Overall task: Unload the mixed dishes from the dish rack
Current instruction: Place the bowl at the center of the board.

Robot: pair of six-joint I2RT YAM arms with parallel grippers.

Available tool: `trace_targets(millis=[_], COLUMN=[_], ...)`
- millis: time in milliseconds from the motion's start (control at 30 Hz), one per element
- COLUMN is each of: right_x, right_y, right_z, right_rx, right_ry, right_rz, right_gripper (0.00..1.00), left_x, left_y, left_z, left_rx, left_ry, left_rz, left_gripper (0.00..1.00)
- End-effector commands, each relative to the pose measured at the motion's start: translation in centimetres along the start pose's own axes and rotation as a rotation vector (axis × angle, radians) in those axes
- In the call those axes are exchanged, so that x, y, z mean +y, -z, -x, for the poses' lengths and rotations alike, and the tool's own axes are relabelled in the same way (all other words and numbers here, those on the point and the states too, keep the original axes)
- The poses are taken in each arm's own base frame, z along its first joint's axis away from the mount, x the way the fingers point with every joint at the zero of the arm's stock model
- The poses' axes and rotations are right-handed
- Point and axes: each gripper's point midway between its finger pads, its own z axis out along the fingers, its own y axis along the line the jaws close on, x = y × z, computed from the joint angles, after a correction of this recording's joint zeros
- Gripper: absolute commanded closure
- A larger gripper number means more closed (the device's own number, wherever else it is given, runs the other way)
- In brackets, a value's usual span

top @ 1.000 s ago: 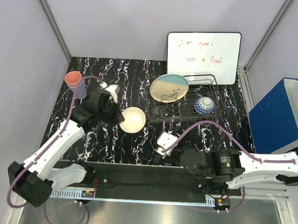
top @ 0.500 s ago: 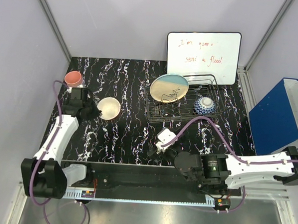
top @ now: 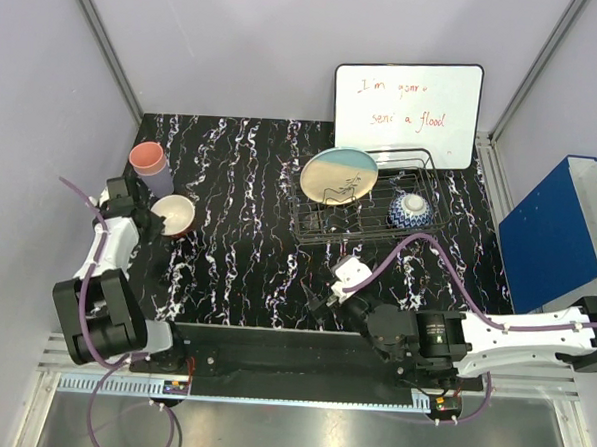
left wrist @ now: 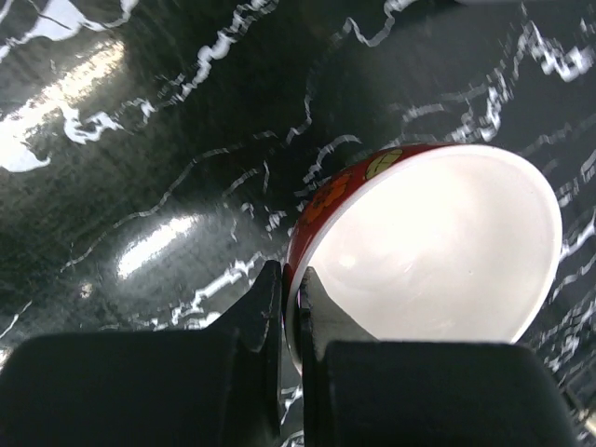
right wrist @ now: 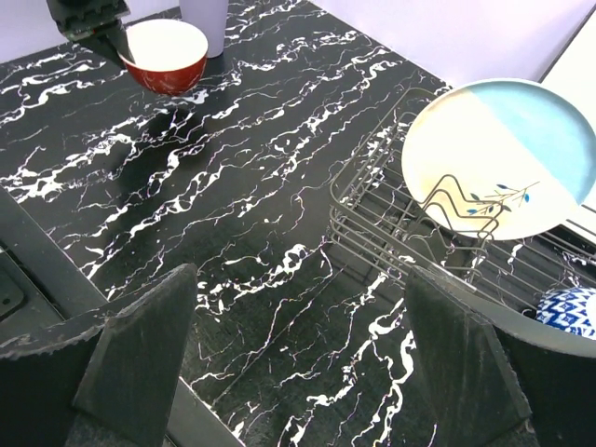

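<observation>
The red bowl with a cream inside (top: 174, 215) (left wrist: 438, 251) (right wrist: 166, 51) is at the far left, low over the black marble table; whether it touches the table I cannot tell. My left gripper (top: 146, 222) (left wrist: 293, 284) is shut on its rim, one finger inside and one outside. Just behind it, a salmon-pink cup (top: 147, 157) appears nested in a lavender cup (top: 163, 183) (right wrist: 205, 19). The black wire dish rack (top: 374, 222) (right wrist: 372, 214) holds the upright light-blue-and-cream plate (top: 338, 176) (right wrist: 494, 158) and a blue-and-white bowl (top: 411, 209) (right wrist: 568, 312). My right gripper (top: 321, 303) (right wrist: 298, 279) hangs open and empty, in front of the rack.
A whiteboard with red writing (top: 407, 101) leans behind the rack. A blue bin (top: 553, 237) stands off the table at the right. The black base rail (top: 272, 347) runs along the near edge.
My left arm has swung left with the red bowl, from near the table's middle to beside the cups. The right gripper has shifted slightly and stays open.
</observation>
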Motion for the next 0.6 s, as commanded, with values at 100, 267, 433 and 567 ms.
trace_targets(millis=[100, 267, 433, 567], right_x=[-1.5, -1.7, -1.8, -1.9], right_y=[0.4, 0.3, 0.2, 0.2], right_z=[0.9, 0.5, 0.3, 0.0], right_rx=[-0.048, -0.043, -0.040, -0.038], right_ry=[-0.084, -0.077, -0.066, -0.068], right_rz=[-0.050, -0.061, -0.067, -0.067], right_gripper=[0.00, 0.00, 0.00, 0.00], left_x=[-0.9, 1.0, 1.9, 2.0], left_y=[-0.8, -1.8, -3.2, -3.5], left_z=[5.9, 7.2, 7.4, 7.5], left_rx=[-0.150, -0.152, -0.134, -0.136], left_ry=[0.158, 0.200, 0.230, 0.227], left_rz=[-0.025, 0.054, 0.081, 0.094], left_gripper=[1.00, 1.00, 1.00, 1.00])
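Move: My left hand still pinches the bowl's rim, its middle roughly 5 cm to the right, 2 cm ahead and 3 cm lower. The table spot where it is headed lies about 3 cm ahead of this hand, 2 cm to the left and 9 cm down. The stacked cups stand some 11 cm straight ahead, their middle a little below hand height. From my open right hand that spot is about 18 cm ahead, 41 cm left and 27 cm below. I carry the bowl left by about 6 cm with my left hand while sinking some 3 cm, bringing it down towards the bare table on the near side of the stacked cups. The wrist turns roughly 15 degrees counter-clockwise on the way, the sideways travel dies out at the end while the sinking goes on, and my fingers keep their pinch on the rim. ##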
